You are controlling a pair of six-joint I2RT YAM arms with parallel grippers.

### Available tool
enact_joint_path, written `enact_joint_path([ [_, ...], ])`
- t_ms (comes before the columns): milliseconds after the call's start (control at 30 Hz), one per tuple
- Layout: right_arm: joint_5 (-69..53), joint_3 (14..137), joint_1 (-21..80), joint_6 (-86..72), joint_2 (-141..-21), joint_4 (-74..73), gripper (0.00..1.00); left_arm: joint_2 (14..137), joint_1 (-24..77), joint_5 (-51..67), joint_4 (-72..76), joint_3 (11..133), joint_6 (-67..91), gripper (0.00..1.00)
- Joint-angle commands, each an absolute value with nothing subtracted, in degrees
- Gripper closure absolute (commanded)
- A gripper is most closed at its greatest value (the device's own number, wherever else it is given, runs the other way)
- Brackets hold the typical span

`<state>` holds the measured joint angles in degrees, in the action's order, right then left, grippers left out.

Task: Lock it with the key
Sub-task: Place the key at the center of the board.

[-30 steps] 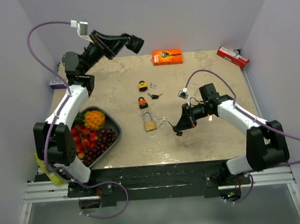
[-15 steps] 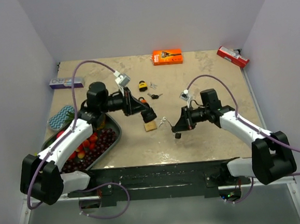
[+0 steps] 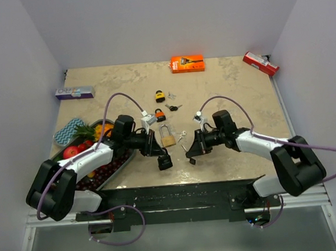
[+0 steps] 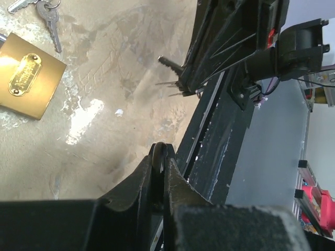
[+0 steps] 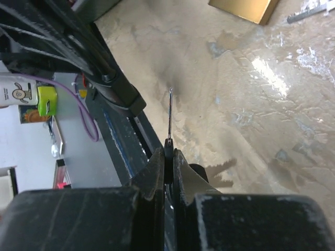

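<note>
A brass padlock [image 3: 168, 140] lies on the table, also in the left wrist view [image 4: 26, 78] and at the top of the right wrist view [image 5: 243, 8]. A ring of silver keys [image 3: 182, 136] lies beside it. My right gripper [image 3: 192, 157] [image 5: 168, 149] is shut on the black head of a key [image 5: 169, 115], its blade pointing to the back, past the left gripper. My left gripper [image 3: 164, 162] [image 4: 159, 149] is shut on the shackle of a black padlock, low near the table's front edge. The key [image 4: 168, 61] points past it, a short gap away.
A yellow-black padlock [image 3: 160, 95] and an orange-black padlock [image 3: 159, 115] with a black-headed key [image 3: 172, 107] lie behind. A fruit tray [image 3: 130, 145] is at the left. An orange box [image 3: 187, 63], a red pack [image 3: 261, 63], a blue-white box [image 3: 74, 93] and a sponge [image 3: 68, 130] are around.
My left arm swung from the back left down to the front middle, passing over the padlocks. My right gripper moved left with the key towards it.
</note>
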<state>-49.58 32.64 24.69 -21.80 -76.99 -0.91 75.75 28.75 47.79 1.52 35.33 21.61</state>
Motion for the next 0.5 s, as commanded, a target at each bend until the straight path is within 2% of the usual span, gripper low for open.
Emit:
enact_joint_path([
  [0, -49.48, 34.88, 27.24, -24.78, -83.57, 6.24, 1.0, 77.25, 30.14, 50.54, 8.7, 34.81, 21.88, 1.0],
  [467, -46.06, 38.32, 27.95, -24.17, -94.74, 7.03, 1.0, 86.13, 31.02, 50.63, 11.87, 36.38, 19.08, 1.0],
])
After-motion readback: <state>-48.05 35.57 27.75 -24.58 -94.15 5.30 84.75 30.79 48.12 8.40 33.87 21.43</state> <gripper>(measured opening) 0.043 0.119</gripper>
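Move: Roughly 8 cm under the right hand and 2 cm to its left lies the bare bit of table where its held keys are headed; the brass padlock sits about 5 cm ahead and 7 cm left, the loose keys 6 cm ahead and 1 cm left, both 7 cm lower. The left hand, gripping the black padlock, is to set it on the table some 10 cm below and 1 cm to its right, with the brass padlock 5 cm ahead and 2 cm right. Sinking together in front of the brass padlock, both hands lower what they hold towards the table: the right takes its keys down about 6 cm, edging nearly 2 cm left with its wrist tipping slightly, easing off near the end. The left lowers the black padlock some 4 cm at a steady pace, drifting slightly right. Both grippers keep their hold. ##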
